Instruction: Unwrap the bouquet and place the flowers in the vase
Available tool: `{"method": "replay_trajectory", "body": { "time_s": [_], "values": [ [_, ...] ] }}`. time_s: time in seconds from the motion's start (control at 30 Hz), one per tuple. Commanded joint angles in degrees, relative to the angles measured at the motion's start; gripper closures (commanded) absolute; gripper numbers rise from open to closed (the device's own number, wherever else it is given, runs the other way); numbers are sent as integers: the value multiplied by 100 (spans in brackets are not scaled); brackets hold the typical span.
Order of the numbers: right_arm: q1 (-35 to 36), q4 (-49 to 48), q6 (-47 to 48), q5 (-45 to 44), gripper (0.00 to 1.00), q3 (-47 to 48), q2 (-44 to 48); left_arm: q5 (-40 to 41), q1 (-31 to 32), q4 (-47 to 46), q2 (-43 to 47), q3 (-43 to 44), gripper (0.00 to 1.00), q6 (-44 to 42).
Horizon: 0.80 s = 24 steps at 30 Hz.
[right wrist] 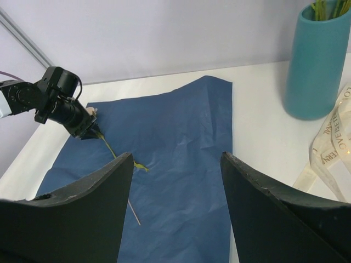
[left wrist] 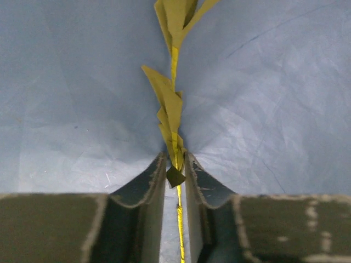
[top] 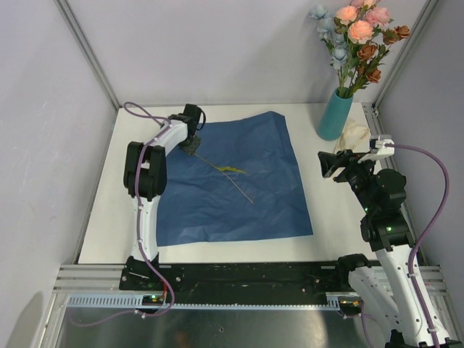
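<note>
The bouquet is undone: its blue tissue paper (top: 246, 210) lies spread flat on the white table. The teal vase (top: 334, 116) stands at the back right and holds the pink, pale blue and rust flowers (top: 359, 36). One thin stem with yellow-green leaves (top: 226, 172) lies on the paper. My left gripper (top: 194, 150) is at the stem's far left end, jaws nearly together and pinching the stem (left wrist: 174, 109) at its tips (left wrist: 175, 159). My right gripper (top: 326, 165) hovers open and empty in front of the vase (right wrist: 318, 60), fingertips wide apart (right wrist: 176, 154).
The cream ribbon (top: 355, 134) lies loose on the table beside the vase, close to my right arm. Metal frame posts stand at the back corners, and plain walls close in the left, back and right sides.
</note>
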<state>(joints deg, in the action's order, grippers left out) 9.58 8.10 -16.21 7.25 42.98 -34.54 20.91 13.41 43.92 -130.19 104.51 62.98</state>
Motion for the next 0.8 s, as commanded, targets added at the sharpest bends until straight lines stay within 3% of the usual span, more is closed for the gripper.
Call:
{"method": "replay_trajectory", "body": {
  "time_s": [0.0, 0.1, 0.17, 0.53, 0.77],
  "values": [
    [26, -89, 119, -100, 30, 21, 78, -80, -31, 21, -30, 221, 84, 38],
    [24, -84, 144, -116, 30, 20, 79, -24, -27, 20, 157, 208, 97, -127],
    [25, -88, 94, -170, 30, 22, 75, 89, -30, 27, 377, 117, 99, -119],
    [91, -269, -463, 217, 30, 13, -267, 662, 174, 8, 1976, -549, 100, -440],
    [665, -1126, -1020, 768, 31, -252, -968, 134, 672, -186, 2927, -1100, 100, -992]
  ]
}}
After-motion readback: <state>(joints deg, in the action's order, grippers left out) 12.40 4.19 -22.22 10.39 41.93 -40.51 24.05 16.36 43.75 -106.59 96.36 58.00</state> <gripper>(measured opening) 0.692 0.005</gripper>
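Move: The white flower's stem lies between the left gripper's part-open fingertips, practically at the hand point, on the blue sheet. Its bloom is some 8 cm ahead and 5 cm left of that hand; the yellow-green leaf is about 15 cm to the right and 8 cm back. The vase stands roughly 57 cm right and 6 cm ahead. From the right hand, the stem lies some 23 cm ahead, 39 cm left and 30 cm below. Shut the left gripper's fingers to pinch the stem, then keep them shut and raise the hand about 15 cm off the blue sheet, gaining speed, drawing back about 3 cm late on and swinging the fingertips some 15 degrees forward. Towards the end, start the empty, open right hand a few centimetres left and down, and slightly forward. ##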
